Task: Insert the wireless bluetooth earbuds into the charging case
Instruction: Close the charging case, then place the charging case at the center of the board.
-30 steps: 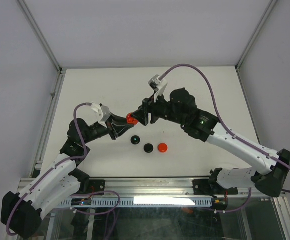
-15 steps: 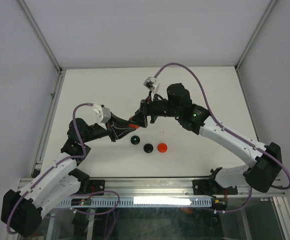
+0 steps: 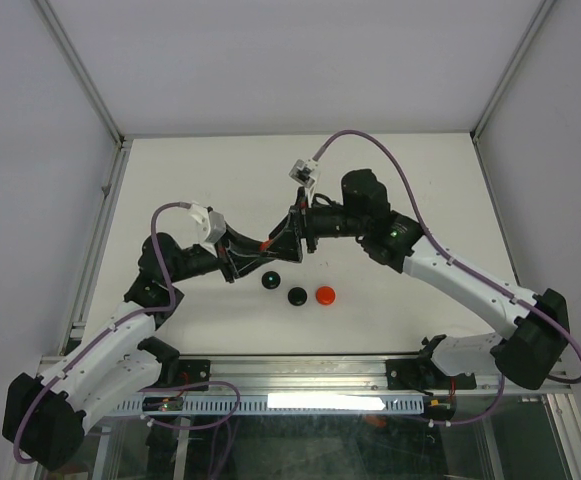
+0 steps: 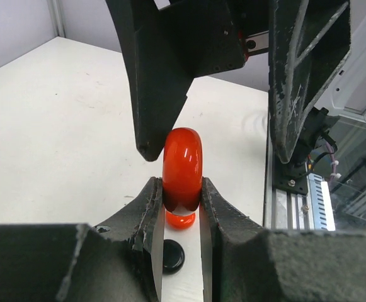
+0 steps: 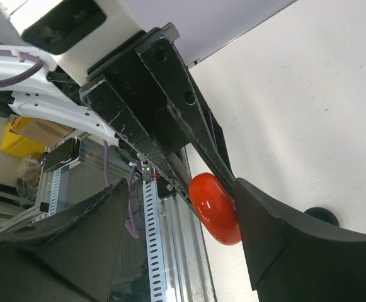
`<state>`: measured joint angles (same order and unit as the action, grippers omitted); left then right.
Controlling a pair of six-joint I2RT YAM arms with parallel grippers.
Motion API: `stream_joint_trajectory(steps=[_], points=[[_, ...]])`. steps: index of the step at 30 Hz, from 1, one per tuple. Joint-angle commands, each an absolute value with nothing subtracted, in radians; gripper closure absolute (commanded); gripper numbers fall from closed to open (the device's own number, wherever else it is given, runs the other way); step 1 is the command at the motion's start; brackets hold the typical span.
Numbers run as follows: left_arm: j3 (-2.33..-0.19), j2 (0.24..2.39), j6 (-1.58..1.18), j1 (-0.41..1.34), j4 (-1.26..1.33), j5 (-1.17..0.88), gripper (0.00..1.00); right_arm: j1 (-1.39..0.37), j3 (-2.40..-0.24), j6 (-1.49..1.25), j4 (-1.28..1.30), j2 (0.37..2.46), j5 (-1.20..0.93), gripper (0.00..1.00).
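Note:
My left gripper (image 4: 181, 189) is shut on a glossy red round case (image 4: 183, 167), held edge-on above the table. The case also shows in the right wrist view (image 5: 215, 209) and as a thin red sliver from above (image 3: 267, 243). My right gripper (image 5: 183, 207) is open, with its fingers (image 4: 160, 82) straddling the case and the left fingertips. One of its pads (image 5: 258, 220) is right beside the case's edge; I cannot tell whether it touches. No tiny comma-shaped earbud shows in any view.
Three discs lie on the white table (image 3: 390, 180) just in front of the grippers: a black one (image 3: 271, 280), another black one (image 3: 297, 296) and a red one (image 3: 325, 295). The rail (image 3: 300, 372) runs along the near edge.
The red case is still edge-on in my left gripper. My right gripper has opened wider and now straddles it.

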<state>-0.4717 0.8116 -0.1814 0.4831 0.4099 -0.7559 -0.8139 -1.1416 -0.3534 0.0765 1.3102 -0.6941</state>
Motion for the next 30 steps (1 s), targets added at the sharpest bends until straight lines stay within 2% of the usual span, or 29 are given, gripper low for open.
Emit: stream_joint_trajectory(steps=[1, 5, 8, 17, 20, 28, 30], points=[[-0.524, 0.826, -0.194, 0.477, 0.407, -0.714, 1.0, -0.809, -1.127, -0.351, -0.01, 1.223, -0.759, 0.3], [-0.529, 0.837, -0.195, 0.477, 0.391, -0.7, 1.0, -0.797, -1.106, -0.339, -0.004, 1.198, -0.714, 0.3], [-0.531, 0.846, -0.199, 0.477, 0.383, -0.683, 1.0, -0.787, -1.084, -0.332, 0.021, 1.175, -0.605, 0.29], [-0.55, 0.887, -0.345, 0.477, 0.256, -0.465, 1.0, -0.784, -1.015, -0.343, 0.302, 1.091, 0.033, 0.24], [-0.552, 0.915, -0.432, 0.477, 0.192, -0.392, 1.0, -0.785, -0.979, -0.376, 0.388, 1.082, 0.17, 0.19], [-0.471, 0.959, -0.621, 0.477, 0.122, -0.208, 1.0, -0.785, -0.799, -0.397, 0.301, 0.995, 0.195, 0.01], [-0.433, 0.966, -0.651, 0.477, 0.121, -0.189, 1.0, -0.786, -0.722, -0.38, 0.227, 0.939, 0.196, 0.01]])
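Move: The closed red charging case stands out of the left fingertips, its middle about 2 cm to the right of the left hand; from the right hand it is roughly 3 cm ahead, 3 cm left and 3 cm lower. On the table some 24 cm below the left hand lie the left black case, about 8 cm ahead, the right black case, 4 cm ahead and 8 cm right, and the table red case, 4 cm ahead and 16 cm right. Sweeping off to its right and down, about 14 cm and 13 cm, with some forward travel, the right hand leaves the charging case, its fingers spreading to nearly full width while it swings clockwise and tips down. After a brief pause the left hand, grip kept, lowers the case some 10 cm and carries it forward towards the left black case, drifting left, turning counter-clockwise and tilting down. ##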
